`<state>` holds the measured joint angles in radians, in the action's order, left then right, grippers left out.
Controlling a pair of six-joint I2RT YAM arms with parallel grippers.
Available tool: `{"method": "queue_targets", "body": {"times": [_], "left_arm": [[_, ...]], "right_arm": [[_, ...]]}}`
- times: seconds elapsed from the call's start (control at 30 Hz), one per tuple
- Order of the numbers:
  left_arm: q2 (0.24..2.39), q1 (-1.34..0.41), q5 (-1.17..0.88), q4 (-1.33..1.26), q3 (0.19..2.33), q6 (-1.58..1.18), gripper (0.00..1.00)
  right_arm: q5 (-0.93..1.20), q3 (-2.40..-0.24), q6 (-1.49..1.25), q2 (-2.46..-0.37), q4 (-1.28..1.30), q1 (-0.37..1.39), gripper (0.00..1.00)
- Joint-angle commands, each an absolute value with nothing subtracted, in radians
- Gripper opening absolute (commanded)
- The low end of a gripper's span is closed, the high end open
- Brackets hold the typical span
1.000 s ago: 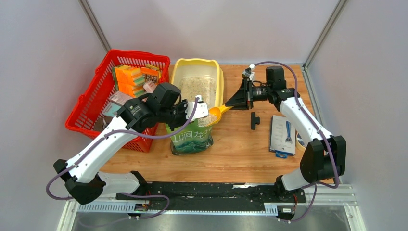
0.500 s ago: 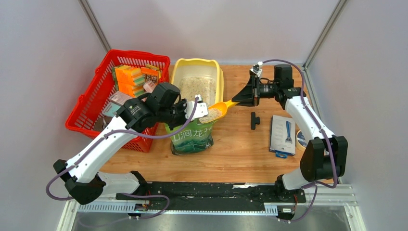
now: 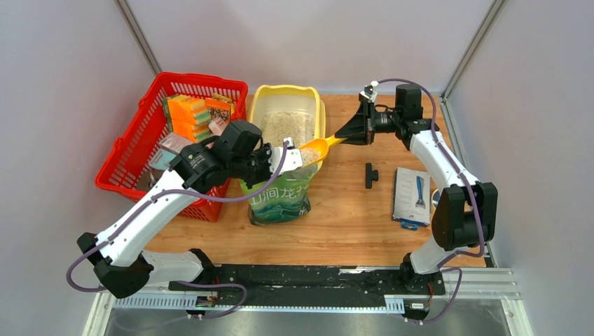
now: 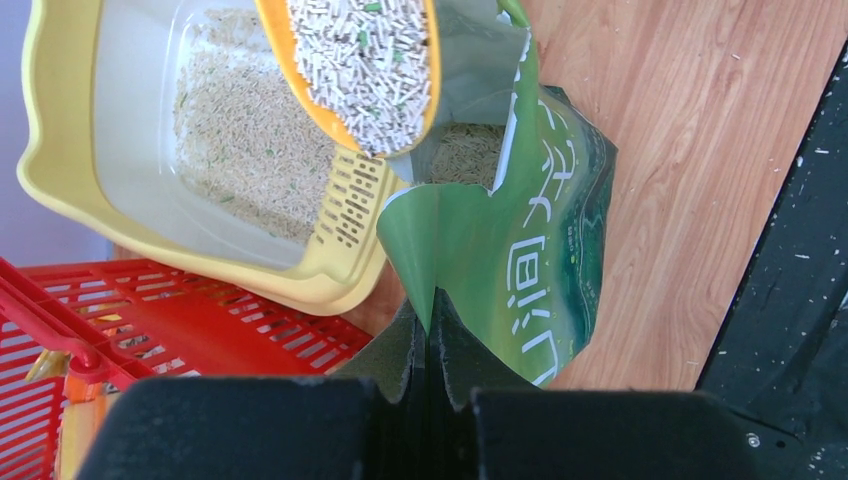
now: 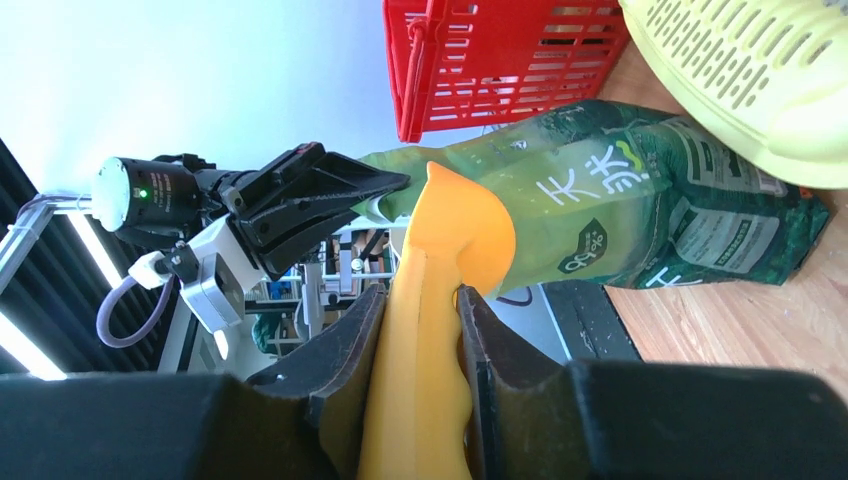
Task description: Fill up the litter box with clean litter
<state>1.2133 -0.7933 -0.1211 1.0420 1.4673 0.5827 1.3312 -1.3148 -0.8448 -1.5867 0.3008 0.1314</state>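
The pale yellow litter box (image 3: pixel 253 110) stands at the back centre with a layer of clean litter (image 3: pixel 286 128) in it. The left wrist view shows its slotted lip (image 4: pixel 350 200) and the litter (image 4: pixel 250 150) inside. In front of it stands the green pouch (image 3: pixel 279 199), its top open. My left gripper (image 3: pixel 279 162) is shut on the pouch's top edge (image 4: pixel 432 300). My right gripper (image 3: pixel 343 134) is shut on the handle of an orange scoop (image 3: pixel 315 149). The scoop (image 4: pixel 365 60) is heaped with litter and hangs over the box's near right corner.
A red mesh basket (image 3: pixel 140 140) with sponges (image 3: pixel 189 112) stands left of the litter box, against my left arm. To the right lie a small black part (image 3: pixel 370 175) and a flat packet (image 3: pixel 412 196) on the wooden table. Grey walls close in both sides.
My right gripper has lifted the loaded scoop slightly and moved it a little back toward the litter box. The left arm and pouch have stayed put.
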Motion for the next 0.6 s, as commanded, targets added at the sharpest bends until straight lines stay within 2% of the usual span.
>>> {"method": "queue_targets", "body": {"times": [0.0,0.2,0.33,0.57], "left_arm": [[1.155,-0.796,-0.106,0.899,1.502,0.604,0.00],[1.164,-0.795,-0.087,0.914,1.511,0.612,0.00],[1.170,-0.796,-0.087,0.943,1.523,0.612,0.00],[1.157,-0.795,-0.086,1.020,1.519,0.621,0.00]], "right_arm": [[1.371,-1.419,-0.882,-1.649,0.239,0.129,0.00],[1.365,-1.557,-0.891,-1.843,0.198,0.124,0.00],[1.341,-1.763,-0.902,-2.021,0.167,0.109,0.00],[1.119,-2.101,-0.798,-2.258,0.190,0.101,0.00]]}}
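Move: The litter box's middle lies about 14 cm ahead of my right hand, 16 cm to its left and 24 cm below; that hand holds the loaded yellow scoop. The green litter bag stands roughly 12 cm back, 18 cm left and 17 cm below, and the black clip some 12 cm to the right, 1 cm ahead and far below. The red basket is about 32 cm left of the box and 8 cm nearer. From my left hand the box is about 24 cm ahead, 5 cm right and 22 cm below. I carry the full scoop forward with my right hand, away from the bag's mouth and in over the litter box, about 17 cm and picking up speed, sinking some 5 cm on the way. My grip on the handle stays as it is and the scoop bowl is kept nearly level. My left hand stays put, still pinching the bag's top edge. ##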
